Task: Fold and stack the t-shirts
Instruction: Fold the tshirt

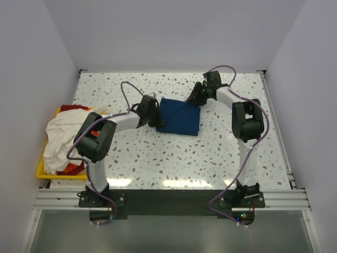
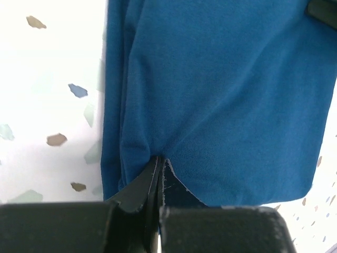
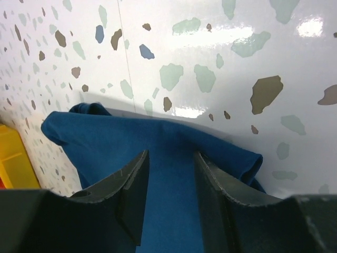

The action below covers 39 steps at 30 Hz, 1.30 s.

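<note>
A navy blue t-shirt (image 1: 179,117) lies folded into a rectangle at the middle of the table. My left gripper (image 1: 159,122) is at its left edge and is shut on the cloth. In the left wrist view the blue t-shirt (image 2: 226,95) puckers where the left gripper (image 2: 159,158) pinches it. My right gripper (image 1: 192,100) hovers at the shirt's far right corner. There the right gripper (image 3: 171,158) stands open over the blue t-shirt (image 3: 105,137), the cloth showing between the jaws. A cream-white t-shirt (image 1: 60,134) and a red one (image 1: 71,108) are heaped in the bin.
A yellow plastic bin (image 1: 45,171) sits at the table's left edge, with cloth spilling over its rim; its corner (image 3: 13,158) shows in the right wrist view. White walls close in the speckled table (image 1: 158,163) on three sides.
</note>
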Motion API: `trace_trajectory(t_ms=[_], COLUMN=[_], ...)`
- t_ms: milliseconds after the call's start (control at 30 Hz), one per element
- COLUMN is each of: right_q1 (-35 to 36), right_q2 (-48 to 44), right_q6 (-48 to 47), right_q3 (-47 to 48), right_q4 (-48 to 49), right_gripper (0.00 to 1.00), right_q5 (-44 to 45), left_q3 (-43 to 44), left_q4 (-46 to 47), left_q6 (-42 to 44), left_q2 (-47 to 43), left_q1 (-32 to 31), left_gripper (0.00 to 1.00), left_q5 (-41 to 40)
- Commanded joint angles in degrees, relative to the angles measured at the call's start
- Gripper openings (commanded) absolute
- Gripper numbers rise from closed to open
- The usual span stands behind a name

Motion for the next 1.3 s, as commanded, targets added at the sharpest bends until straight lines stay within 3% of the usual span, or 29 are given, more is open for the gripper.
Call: trace_trajectory(t_ms=[0, 200, 333, 633, 1033, 1267], right_q1=[-0.1, 0.1, 1.2, 3.9, 2.7, 0.7], right_q2=[-4.1, -11.9, -18.2, -30.2, -30.5, -33.4], right_q6=[-0.6, -0.3, 0.9, 5.4, 9.7, 9.7], right_q3=[2.0, -1.7, -11.1, -30.4, -48.2, -52.0], right_q4=[0.6, 1.1, 3.7, 12.7, 21.7, 22.2], right_gripper=[0.43, 0.44, 0.44, 0.44, 0.42, 0.41], right_q5=[-0.9, -0.7, -1.9, -6.9, -9.8, -9.4], left_q3=[0.7, 0.9, 5.6, 15.8, 23.1, 22.9], left_q4=[-4.1, -3.6, -5.7, -5.0, 1.0, 1.8], left_q6=[-0.7, -2.6, -0.8, 2.0, 2.5, 2.6], left_q2=[-3.2, -5.8, -6.1, 2.4, 17.5, 16.5], left_q1=[-1.6, -2.9, -2.5, -0.2, 6.7, 7.3], left_gripper=[0.0, 0.0, 0.0, 0.0, 0.0, 0.0], left_q5=[0.6, 0.2, -2.5, -3.0, 3.3, 5.8])
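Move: The folded t-shirt's far-left corner lies about 13 cm ahead of the closed left hand and 1 cm to its left, at the height of its tips; the near-left corner is only some 3 cm back and 2 cm left. From the right hand, at the far edge, the near-right corner is roughly 20 cm back, 3 cm right and 1 cm lower, with the far-right corner about 5 cm to the right and 1 cm back. The folded t-shirt is touched up at opposite corners as the hands trade ends. The left hand leaves the near-left part, edges back and up, arcs forward over the left side with its fingers shut, and sets them down just inside the far-left corner, about 11 cm ahead. The right hand lifts off the far edge and swings back some 19 cm, down to the near-right corner, its fingers staying partly open, one tip against the cloth. ##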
